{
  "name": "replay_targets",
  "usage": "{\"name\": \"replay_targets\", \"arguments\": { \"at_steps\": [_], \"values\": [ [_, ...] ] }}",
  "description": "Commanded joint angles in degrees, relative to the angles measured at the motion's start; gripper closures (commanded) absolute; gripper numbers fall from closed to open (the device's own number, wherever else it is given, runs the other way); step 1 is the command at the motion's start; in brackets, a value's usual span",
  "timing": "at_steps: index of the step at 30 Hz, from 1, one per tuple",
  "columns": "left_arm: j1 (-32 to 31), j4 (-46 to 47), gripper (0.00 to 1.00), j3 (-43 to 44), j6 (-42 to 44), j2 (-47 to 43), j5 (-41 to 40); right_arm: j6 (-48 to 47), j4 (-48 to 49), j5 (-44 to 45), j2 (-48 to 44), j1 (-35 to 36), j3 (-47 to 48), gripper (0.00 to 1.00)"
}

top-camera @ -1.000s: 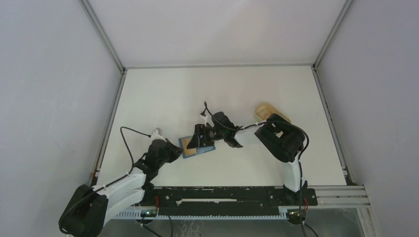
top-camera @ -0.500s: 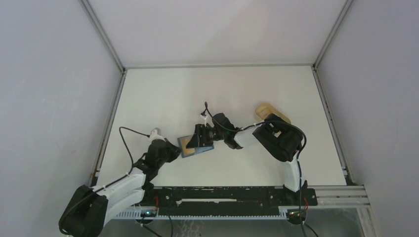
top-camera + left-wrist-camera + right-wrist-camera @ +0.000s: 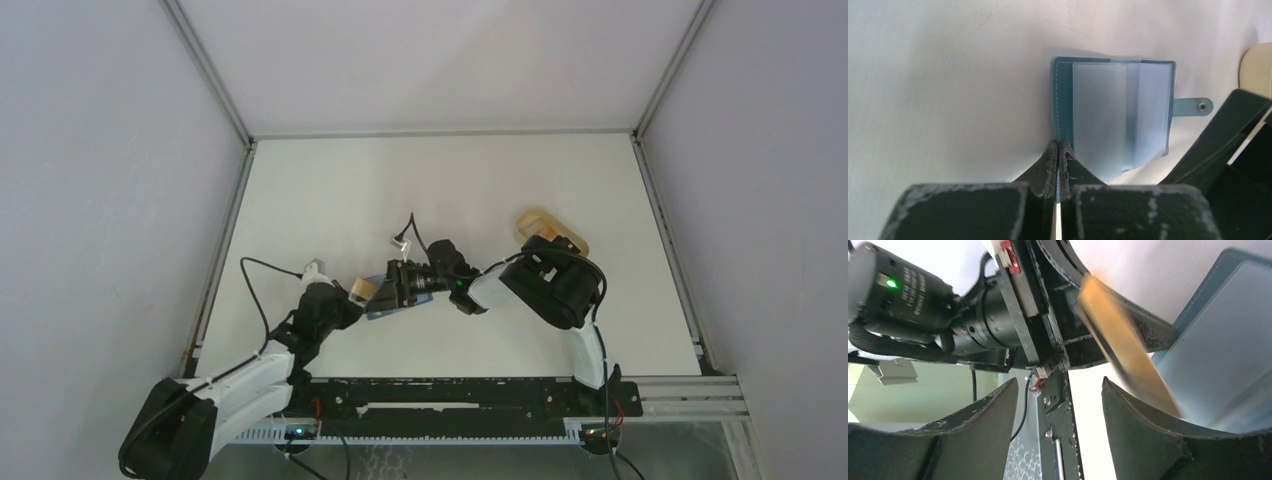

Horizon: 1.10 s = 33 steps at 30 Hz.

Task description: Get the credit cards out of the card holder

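The teal card holder [image 3: 1113, 107] lies open on the white table, its snap tab [image 3: 1198, 106] pointing away from my left gripper. My left gripper [image 3: 1058, 146] is shut on the holder's near edge. A tan credit card [image 3: 1123, 355], blurred, sticks out of the holder [image 3: 1228, 340] past the outer side of my right gripper's finger [image 3: 1128, 420]. My right gripper [image 3: 1060, 382] is open with nothing between its fingers. From above, the card [image 3: 362, 289] pokes left out of the holder [image 3: 383, 306], between the left gripper [image 3: 345, 303] and the right gripper [image 3: 398, 285]. No dark cards show.
A pale tan oblong object [image 3: 545, 226] lies on the table behind the right arm's elbow. Grey walls and metal rails [image 3: 231, 235] close in the table on three sides. The arms' base bar [image 3: 460, 395] runs along the near edge.
The right gripper has pushed left over the holder and narrowed a little. The tan card has slid left, out past the holder's edge. The left gripper has held its grip.
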Motion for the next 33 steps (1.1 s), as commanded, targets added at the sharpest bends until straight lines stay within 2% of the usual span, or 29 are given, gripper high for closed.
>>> {"name": "replay_targets", "arguments": {
  "at_steps": [1,11,15,20,23,29,33],
  "values": [
    [-0.1,-3.5,1.00,-0.1,1.3,-0.5,1.2,1.3,1.2,-0.8,0.9,0.5,0.6,0.30],
    [-0.2,-4.5,1.00,-0.1,1.4,-1.4,0.8,-5.2,-11.1,1.8,-1.8,-1.7,0.6,0.29],
    [-0.1,-5.1,1.00,-0.1,1.3,-1.6,0.9,-11.9,-17.5,5.2,-8.3,-2.3,-0.5,0.24],
    [0.0,-5.0,1.00,-0.1,1.6,-1.3,0.8,-24.8,-32.2,15.1,-19.5,-0.3,-0.2,0.13],
    [0.1,-4.5,1.00,0.2,1.5,-0.8,1.0,-30.3,-40.1,20.3,-22.5,0.6,1.4,0.07],
    [0.1,-4.3,1.00,0.7,1.7,-0.3,1.4,-39.4,-55.9,37.1,-20.1,5.3,7.4,0.03],
    [0.5,-4.0,1.00,0.7,2.0,-0.6,3.0,-42.1,-57.8,44.9,-16.7,8.4,9.0,0.00]
  ]
}}
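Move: Just ahead of the right fingertips, about 2 cm farther out and at the hand's own height, the gold credit card stands tipped up, clear of the table. Its open card holder lies below, centred some 4 cm ahead, 6 cm to the right and 8 cm down; the left fingertips are about 3 cm ahead and 7 cm down. From the left hand the card is roughly 7 cm up, 1 cm back and 2 cm right. Sinking back about 4 cm over the card holder, the right hand works right and forward, away from the left gripper, then rises sharply and dips again to near its starting height, ending some 5 cm right and 3 cm forward. The fingertips tip down by roughly 30 degrees as the hand rolls and the jaws spread fully. The left hand stays, still pinching the holder's left edge. ##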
